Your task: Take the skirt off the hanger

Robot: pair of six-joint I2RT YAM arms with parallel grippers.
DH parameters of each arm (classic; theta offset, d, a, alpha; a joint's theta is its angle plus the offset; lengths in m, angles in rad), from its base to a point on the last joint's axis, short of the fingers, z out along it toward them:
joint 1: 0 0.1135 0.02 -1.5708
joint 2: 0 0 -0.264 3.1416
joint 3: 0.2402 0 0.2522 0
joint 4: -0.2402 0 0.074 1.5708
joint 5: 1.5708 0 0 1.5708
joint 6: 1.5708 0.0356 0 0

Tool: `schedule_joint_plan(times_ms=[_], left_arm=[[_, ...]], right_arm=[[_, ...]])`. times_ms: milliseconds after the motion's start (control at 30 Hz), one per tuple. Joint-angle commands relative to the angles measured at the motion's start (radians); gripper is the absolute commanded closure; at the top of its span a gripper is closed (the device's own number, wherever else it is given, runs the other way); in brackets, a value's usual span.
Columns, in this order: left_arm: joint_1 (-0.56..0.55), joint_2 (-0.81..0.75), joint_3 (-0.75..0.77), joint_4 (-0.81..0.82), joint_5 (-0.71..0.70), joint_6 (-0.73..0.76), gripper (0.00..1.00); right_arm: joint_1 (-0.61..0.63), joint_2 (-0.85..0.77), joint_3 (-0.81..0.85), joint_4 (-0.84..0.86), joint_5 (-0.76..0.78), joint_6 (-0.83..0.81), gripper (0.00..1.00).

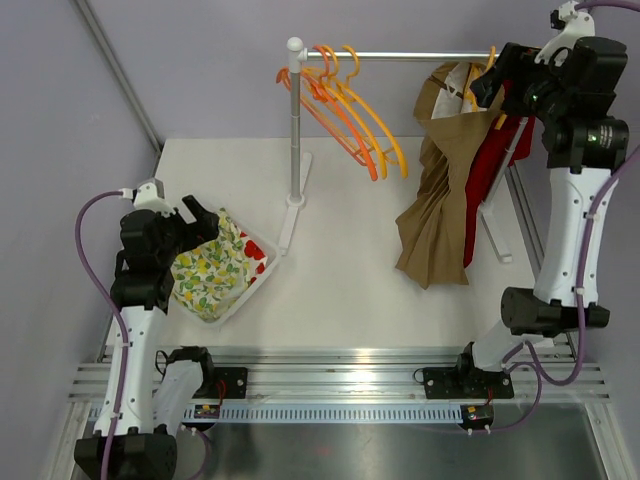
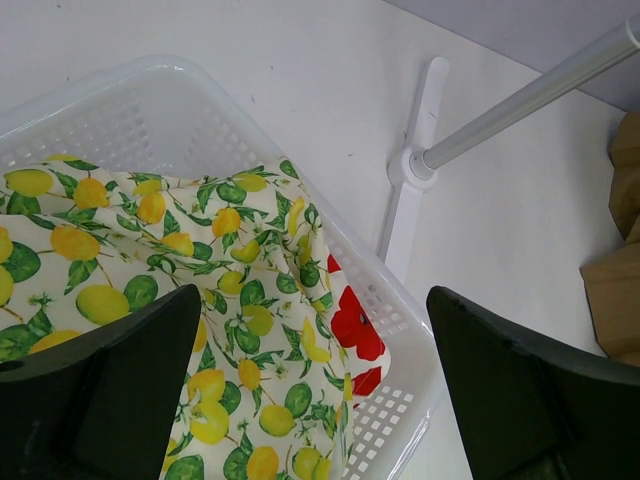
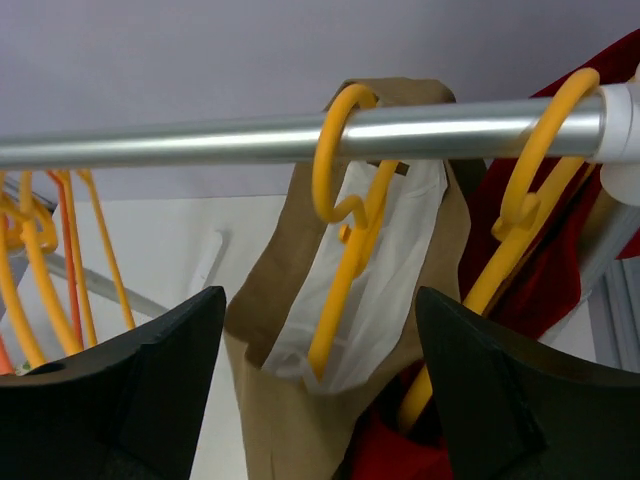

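A brown skirt (image 1: 438, 200) with a white lining hangs from a yellow hanger (image 3: 345, 265) on the rail (image 1: 400, 56), near its right end. My right gripper (image 1: 490, 88) is up at the rail, open. In the right wrist view its fingers (image 3: 150, 380) stand wide on either side of the skirt's waistband (image 3: 265, 310) and the hanger, touching neither. My left gripper (image 1: 205, 225) hangs open over a white basket (image 1: 257, 272) at the left, with nothing between its fingers (image 2: 110, 380). A lemon-print cloth (image 2: 150, 230) lies in that basket.
A red garment (image 1: 490, 170) hangs on a second yellow hanger (image 3: 530, 200) just right of the skirt. Several empty orange hangers (image 1: 350, 110) crowd the rail's left end by the stand's post (image 1: 294, 130). A red-flowered cloth (image 2: 355, 325) lies under the lemon print.
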Motion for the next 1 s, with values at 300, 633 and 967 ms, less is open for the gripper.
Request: schedule_joint_plan(times_ms=[300, 633, 967], left_arm=[[0.001, -0.055, 0.037, -0.018, 0.073, -0.008, 0.01], [0.001, -0.118, 0.020, -0.024, 0.122, -0.001, 0.01], [0.000, -0.180, 0.061, -0.024, 0.205, 0.013, 0.01]], right_arm=[[0.131, 0.190, 0.121, 0.161, 0.329, -0.101, 0.30], [0.188, 0.192, -0.008, 0.307, 0.534, -0.220, 0.57], [0.186, 0.186, 0.028, 0.301, 0.490, -0.239, 1.00]])
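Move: The neck of the brown skirt's yellow hanger is about 10 cm ahead of the right hand, 1 cm to its right and 4 cm lower; the brown skirt's middle hangs some 20 cm below the hand, about 9 cm ahead and 4 cm left. The red skirt's hanger is roughly 6 cm to the right of that neck, and the empty hangers' hooks about 23 cm to its left. From the left hand the neck is some 55 cm right, 22 cm forward and 20 cm up. Forward about 10 cm and down 4, the right hand reaches in under the rail to the brown skirt's hanger, turning some 15 degrees clockwise while its left side sinks about as much. On the way its wide-open fingers close, and they pinch the yellow neck just beneath the rail. The left hand, open and empty, eases back, up and right about 3 cm each way. ##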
